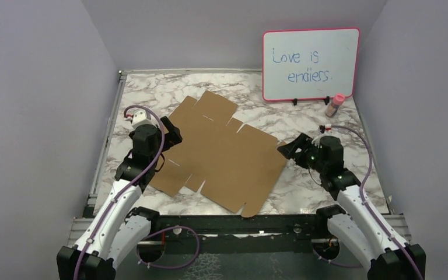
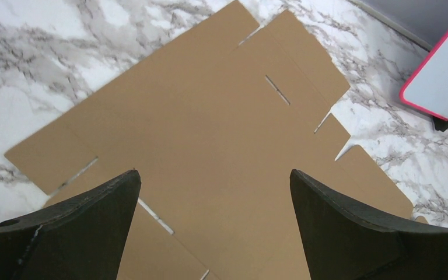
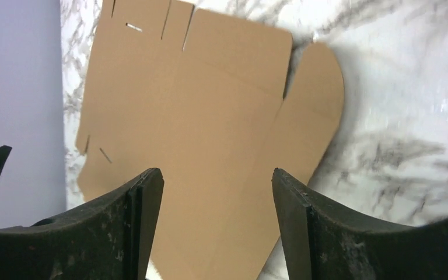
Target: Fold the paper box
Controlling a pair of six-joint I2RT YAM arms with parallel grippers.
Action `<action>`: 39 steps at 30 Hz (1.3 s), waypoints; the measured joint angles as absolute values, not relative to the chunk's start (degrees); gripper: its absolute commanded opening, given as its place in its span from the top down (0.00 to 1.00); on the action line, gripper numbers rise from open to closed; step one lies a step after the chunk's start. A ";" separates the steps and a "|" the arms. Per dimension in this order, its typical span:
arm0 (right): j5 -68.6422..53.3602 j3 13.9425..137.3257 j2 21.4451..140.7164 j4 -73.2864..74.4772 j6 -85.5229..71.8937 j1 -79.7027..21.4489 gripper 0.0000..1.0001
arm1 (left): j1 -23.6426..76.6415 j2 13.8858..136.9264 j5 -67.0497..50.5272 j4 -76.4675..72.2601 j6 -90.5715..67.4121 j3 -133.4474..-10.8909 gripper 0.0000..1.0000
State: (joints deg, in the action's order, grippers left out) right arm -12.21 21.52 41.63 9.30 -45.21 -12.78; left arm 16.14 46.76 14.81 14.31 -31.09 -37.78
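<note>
The paper box (image 1: 221, 154) is a flat brown cardboard sheet with flaps and slits, lying unfolded in the middle of the marble table (image 1: 326, 192). My left gripper (image 1: 172, 133) hovers over the sheet's left edge. In the left wrist view the left gripper (image 2: 213, 174) is wide open, and only the paper box (image 2: 210, 134) shows below the gap. My right gripper (image 1: 287, 149) sits at the sheet's right corner. In the right wrist view the right gripper (image 3: 217, 172) is open above the paper box (image 3: 192, 116), holding nothing.
A pink-framed whiteboard (image 1: 310, 64) with handwriting stands at the back right, and also shows in the left wrist view as the whiteboard (image 2: 443, 76). A small pink-capped bottle (image 1: 335, 105) stands beside it. Grey walls close in the table on three sides.
</note>
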 measured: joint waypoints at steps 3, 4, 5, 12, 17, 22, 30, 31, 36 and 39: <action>-12.21 26.83 47.40 9.02 -38.65 -12.75 0.17 | 16.14 45.74 15.03 15.53 -34.59 -34.92 0.01; -12.32 28.10 49.25 8.75 -37.12 -12.75 0.15 | 16.14 45.76 15.07 15.99 -35.38 -34.15 0.01; -12.75 29.82 52.58 8.36 -34.85 -12.75 0.14 | 16.14 46.04 15.07 16.51 -36.40 -33.23 0.01; -17.19 40.05 71.44 4.45 -24.82 -12.75 0.10 | 15.86 48.27 16.43 20.36 -41.67 -31.64 0.01; -21.39 47.77 84.34 0.56 -20.78 -12.78 0.00 | 13.74 48.25 19.20 23.33 -45.56 -30.17 0.01; -23.94 53.34 93.47 -2.13 -19.66 -13.45 0.00 | 8.34 48.49 19.55 26.52 -48.90 -27.66 0.01; -25.47 59.07 101.56 -3.18 -17.85 -15.42 0.00 | 5.04 51.22 19.92 29.78 -52.80 -26.20 0.01; -25.61 59.55 102.43 -3.22 -17.69 -15.55 0.00 | 4.95 51.66 19.92 29.69 -52.97 -26.00 0.01; -25.82 60.12 106.06 -3.14 -16.88 -16.14 0.00 | 4.93 55.05 19.90 28.88 -53.17 -25.69 0.01; -26.02 60.29 106.63 -2.98 -16.49 -16.45 0.00 | 4.93 56.47 19.86 28.29 -53.15 -25.69 0.01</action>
State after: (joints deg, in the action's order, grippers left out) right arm -26.02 60.29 106.63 -2.98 -16.49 -16.45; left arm 4.93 56.47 19.86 28.29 -53.15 -25.69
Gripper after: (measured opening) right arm 0.998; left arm 0.990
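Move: The box's near-left flap lies low behind the left hand, about 9 cm back, 5 cm to its left and 19 cm down; its corner flap adjoins it, some 8 cm farther out and 7 cm farther left. The box's far flap is roughly 15 cm ahead of the right hand, 8 cm left and 10 cm down. The rounded side strip's middle sits about 3 cm back from the right hand and 5 cm left, the box middle 6 cm ahead and 22 cm left. Down to the near-left flap comes the wide-open left hand, sinking about 16 cm while drawing back and left, tipping down and turning counter-clockwise. Over the far flap goes the right hand, some 16 cm forward with a smaller shift left and a later drop, turning counter-clockwise as its fingers finish opening to straddle the flap's outer edge; contact can't be made out. ##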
